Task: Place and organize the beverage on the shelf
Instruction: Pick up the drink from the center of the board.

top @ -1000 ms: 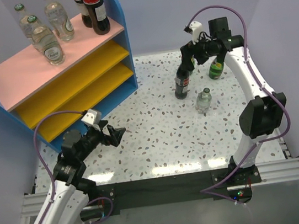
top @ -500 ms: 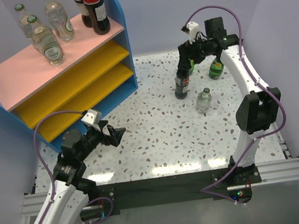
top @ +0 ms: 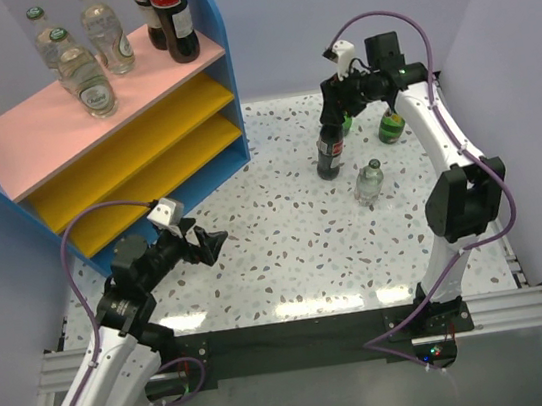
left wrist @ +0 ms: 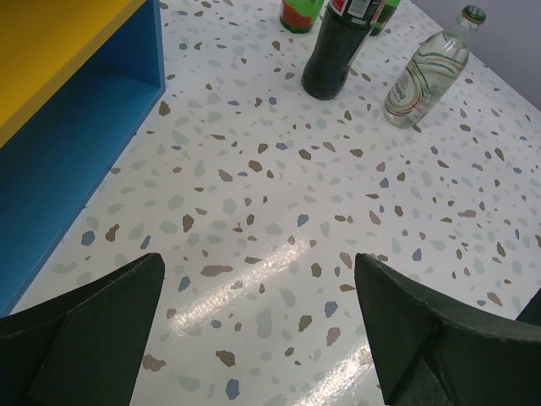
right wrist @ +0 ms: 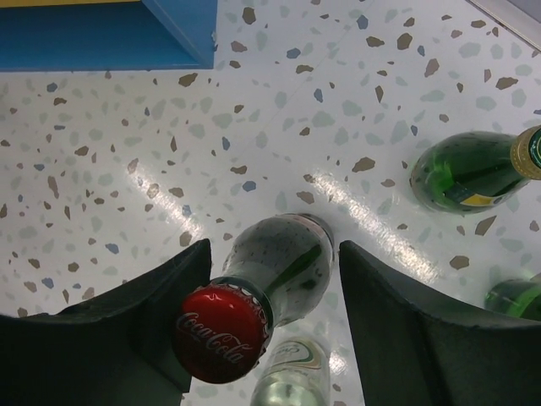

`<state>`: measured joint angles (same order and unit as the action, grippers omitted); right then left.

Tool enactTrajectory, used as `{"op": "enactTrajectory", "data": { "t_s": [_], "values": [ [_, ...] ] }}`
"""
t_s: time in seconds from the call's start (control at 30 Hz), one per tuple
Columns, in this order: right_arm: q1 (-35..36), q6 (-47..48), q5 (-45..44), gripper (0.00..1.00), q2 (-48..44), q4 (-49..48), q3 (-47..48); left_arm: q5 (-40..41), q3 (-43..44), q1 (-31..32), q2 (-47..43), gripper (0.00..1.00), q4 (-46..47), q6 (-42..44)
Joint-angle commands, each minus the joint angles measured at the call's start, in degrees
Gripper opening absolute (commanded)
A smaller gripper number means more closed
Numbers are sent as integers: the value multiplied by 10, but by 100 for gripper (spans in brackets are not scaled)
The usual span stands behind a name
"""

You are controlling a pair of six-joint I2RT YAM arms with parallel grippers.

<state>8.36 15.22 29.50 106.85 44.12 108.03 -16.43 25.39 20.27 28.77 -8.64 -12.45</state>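
A dark cola bottle (top: 329, 149) with a red cap (right wrist: 221, 334) stands on the speckled table. My right gripper (top: 336, 111) is lowered over its neck, open, one finger (right wrist: 144, 321) against the cap and the other finger (right wrist: 406, 321) still apart from the glass. A clear bottle (top: 369, 181) stands just in front, and a green bottle (top: 391, 125) just right. The shelf (top: 29, 136) at the far left carries three clear bottles (top: 87, 82) and two cola bottles (top: 172, 15) on its pink top. My left gripper (top: 214, 243) hovers open near the shelf's foot, holding nothing.
The shelf's blue side panel (left wrist: 76, 144) stands close to the left gripper's left. In the right wrist view one green bottle (right wrist: 465, 173) is seen at the right and part of another green bottle (right wrist: 516, 300) below it. Purple walls enclose the table.
The right gripper has shifted a little left over the cola bottle's neck and its jaws have narrowed around it. The left arm and the bottles have not moved.
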Motion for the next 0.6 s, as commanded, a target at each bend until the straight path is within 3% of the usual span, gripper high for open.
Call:
{"op": "enactTrajectory", "data": {
  "t_s": [0.0,0.13,0.17,0.23,0.27,0.4,0.57],
  "values": [
    [5,1,4,65,-3,-15,25,3,10,-2,0,100,11,8],
    [7,6,1,53,-9,-12,26,3,9,-2,0,100,11,8],
    [7,7,0,42,-13,-12,26,2,9,-2,-1,100,12,8],
    [7,12,-1,32,-18,-11,25,0,10,-2,1,100,14,6],
    [8,14,-1,21,-23,-9,25,-2,10,-2,1,100,15,6],
    [8,21,-5,1,-36,-6,25,-4,12,-2,9,100,18,-1],
    [8,15,11,0,-66,-10,37,-20,21,-2,31,100,39,-15]
  ]
}}
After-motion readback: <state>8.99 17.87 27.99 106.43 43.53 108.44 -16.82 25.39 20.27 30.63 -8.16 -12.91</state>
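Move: The right hand's open fingers already straddle the neck of the Coke bottle, whose middle is about 8 cm below and 1 cm left, level fore and aft. From this hand, a clear bottle stands some 8 cm back and 7 right, one green bottle 10 ahead and 5 right, another 7 ahead and 15 right. From the left hand, the Coke is roughly 24 cm ahead, 27 right, 5 below. The right hand shifts under 1 cm while its fingers close about a quarter range, pinching the Coke's neck. ##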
